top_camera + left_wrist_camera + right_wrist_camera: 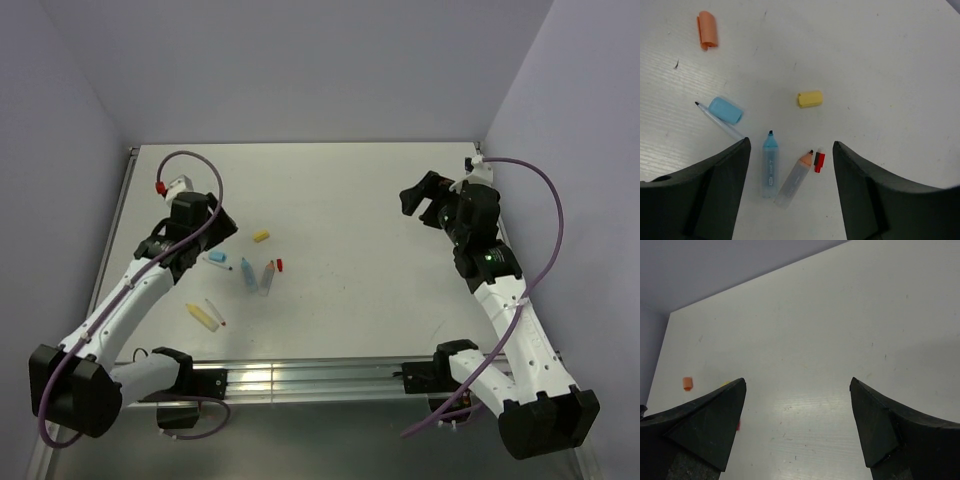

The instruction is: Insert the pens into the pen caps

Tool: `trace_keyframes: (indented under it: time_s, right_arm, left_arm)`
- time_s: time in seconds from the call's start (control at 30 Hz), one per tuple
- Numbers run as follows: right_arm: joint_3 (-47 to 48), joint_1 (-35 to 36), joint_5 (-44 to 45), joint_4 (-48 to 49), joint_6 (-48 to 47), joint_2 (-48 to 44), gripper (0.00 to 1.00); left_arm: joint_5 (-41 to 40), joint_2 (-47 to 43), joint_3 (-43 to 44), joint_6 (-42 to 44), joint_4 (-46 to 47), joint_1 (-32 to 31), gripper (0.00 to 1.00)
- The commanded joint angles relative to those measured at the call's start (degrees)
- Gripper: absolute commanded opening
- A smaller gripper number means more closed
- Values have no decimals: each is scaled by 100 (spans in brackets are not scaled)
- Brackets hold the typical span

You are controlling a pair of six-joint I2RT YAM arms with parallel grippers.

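My left gripper (791, 145) hangs open above a cluster of pens and caps, holding nothing. Below and between its fingers lie a light-blue marker (769, 167), an orange-tipped marker (795, 180) and a tiny red cap (819, 161). Further out are a yellow cap (810, 98), a light-blue cap (725, 110) lying across a thin dark-tipped pen (720, 122), and an orange cap (707, 30). A yellow marker (203, 316) and a thin red-tipped pen (215, 312) lie nearer the table's front. My right gripper (425, 205) is open and empty over bare table at the far right.
The white table (350, 220) is walled on three sides. A metal rail (300, 380) runs along its near edge between the arm bases. The orange cap (687, 384) shows small and far off in the right wrist view.
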Motion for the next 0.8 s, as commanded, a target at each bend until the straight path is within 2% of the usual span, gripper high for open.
trace_keyframes:
  time_s: [0.0,0.2,0.5,0.77]
  right_arm:
    - [215,-12,-186,6,-55,28,91]
    - [233,-12,-196,-20,-55,99,90]
    - [250,-12,-187,-73,-55,178,88]
    - [250,-12,-126,-91,-47,204,87]
  left_arm:
    - [-740,225,-226,-556,191,-269,68]
    - [-1285,1419,-209,-863,157,-920,62]
    - [-1197,2264,-244,-846,482,-1228,56]
    - [-1206,2572,-235,-916,543,-1368,53]
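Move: Below the left hand and a little to its right lies the blue pen, about 17 cm down, 4 cm right and 2 cm back. The orange-tipped pen is 4 cm right of it, the red cap some 7 cm right and 2 cm farther out; the blue cap sits about 4 cm ahead and 4 cm left of the hand, the yellow cap 9 cm ahead and 8 cm right. From the right hand, the blue pen is roughly 38 cm left, 2 cm back, 26 cm down. Dropping quickly and then easing off, the left hand comes down about 15 cm onto the blue pen's place, drifting some 4 cm right with a slight draw back. The wrist tips about 20 degrees farther downward, with its left side rising a little, while the empty fingers narrow partway and stay apart, one to each side above the pen's body. ##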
